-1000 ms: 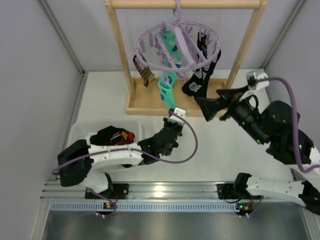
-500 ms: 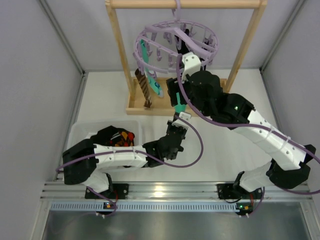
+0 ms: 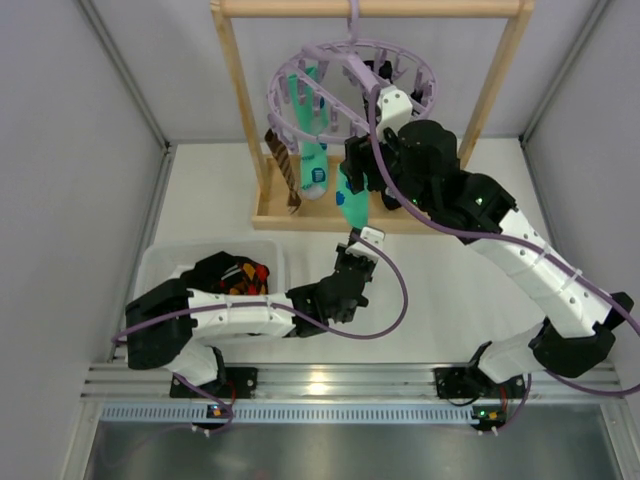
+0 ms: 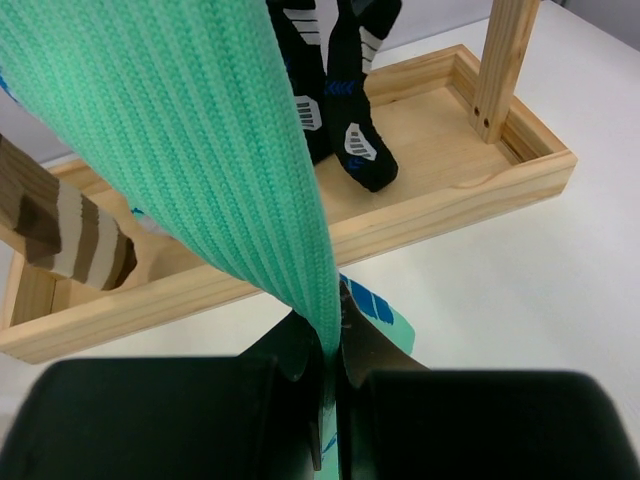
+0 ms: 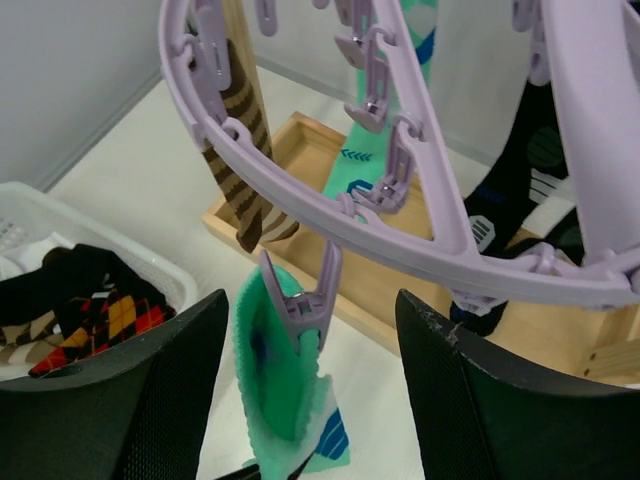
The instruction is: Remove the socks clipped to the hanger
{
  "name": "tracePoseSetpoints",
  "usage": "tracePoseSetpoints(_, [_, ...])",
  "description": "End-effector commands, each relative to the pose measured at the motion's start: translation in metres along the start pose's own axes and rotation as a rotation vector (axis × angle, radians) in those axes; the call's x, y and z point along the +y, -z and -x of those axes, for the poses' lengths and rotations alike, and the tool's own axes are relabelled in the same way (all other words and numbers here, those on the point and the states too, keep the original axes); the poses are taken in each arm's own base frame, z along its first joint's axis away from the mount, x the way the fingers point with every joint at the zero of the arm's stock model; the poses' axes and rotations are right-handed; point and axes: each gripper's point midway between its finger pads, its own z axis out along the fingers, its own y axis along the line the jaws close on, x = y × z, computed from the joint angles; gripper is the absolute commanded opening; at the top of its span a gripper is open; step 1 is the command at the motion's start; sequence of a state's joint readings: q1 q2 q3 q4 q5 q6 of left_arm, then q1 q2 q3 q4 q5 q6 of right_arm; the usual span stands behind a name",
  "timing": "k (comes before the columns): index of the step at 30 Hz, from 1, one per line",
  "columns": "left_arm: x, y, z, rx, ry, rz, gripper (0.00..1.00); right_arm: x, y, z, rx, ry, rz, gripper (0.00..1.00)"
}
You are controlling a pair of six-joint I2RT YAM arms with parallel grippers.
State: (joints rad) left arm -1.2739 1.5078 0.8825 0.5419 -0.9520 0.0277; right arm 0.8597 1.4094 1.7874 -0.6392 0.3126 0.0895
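The lilac hanger [image 3: 352,60] hangs from the wooden rack's top bar. A mint-green sock [image 3: 350,208] hangs from one clip [image 5: 300,312]. My left gripper [image 3: 356,252] is shut on that sock's lower part [image 4: 250,170], pulled taut between the fingers. My right gripper [image 5: 310,305] is open, with its fingers on either side of that clip and not touching it; it shows in the top view [image 3: 354,172] too. A second mint sock [image 3: 311,150], a brown striped sock [image 3: 289,172] and black socks [image 4: 345,100] stay clipped.
The light wooden rack [image 3: 240,100] stands on a tray-like base [image 4: 430,215] at the back. A white bin [image 3: 160,262] at the left holds diamond-patterned socks [image 3: 238,272]. Grey walls close in both sides.
My right arm swung in from the right and now brackets the clip over the mint sock. The hanger turned and its socks shifted. My left gripper kept its hold.
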Motion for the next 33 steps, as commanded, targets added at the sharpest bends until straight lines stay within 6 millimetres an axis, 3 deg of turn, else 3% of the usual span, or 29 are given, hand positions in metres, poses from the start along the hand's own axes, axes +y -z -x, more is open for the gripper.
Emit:
tracePoseSetpoints(1, [-0.003,0.004,0.022,-0.038,0.044,-0.01,0.0,0.012,-0.01,0.021,-0.082,-0.013,0.065,0.65])
tracePoseSetpoints(17, [-0.004,0.016,0.035,-0.062,0.092,-0.057,0.0,0.012,-0.031,0.013,-0.09,-0.047,0.093,0.57])
tracePoseSetpoints(28, [-0.006,0.018,0.025,-0.048,0.086,-0.071,0.0,0.012,-0.029,0.027,-0.173,-0.113,0.105,0.35])
tracePoseSetpoints(33, [-0.005,0.021,0.021,-0.025,0.126,-0.079,0.0,0.009,-0.03,0.025,-0.176,-0.12,0.089,0.18])
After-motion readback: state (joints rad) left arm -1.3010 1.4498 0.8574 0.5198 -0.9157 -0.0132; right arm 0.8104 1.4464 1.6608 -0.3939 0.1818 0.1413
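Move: The clip holding the teal sock's cuff is about 3 cm ahead of the right hand, 3 cm to its left and 2 cm lower, between its spread fingertips. From the left hand, which pinches this sock lower down, that clip is some 16 cm up, 6 cm ahead and 2 cm left. From the right hand, the striped sock hangs about 8 cm ahead, 13 cm left and 3 cm lower; the other teal sock is some 18 cm ahead, 7 cm left and 6 cm below. The teal sock's clip is taken between the right fingers: the right hand slides left, then forward and down onto it, about 5 cm in all, rolling slightly, while its fingers close from over half open to pinch the clip's two legs. The left hand keeps its grip on the sock, drawing back about 1.5 cm and rising nearly 2 cm before sinking again. ##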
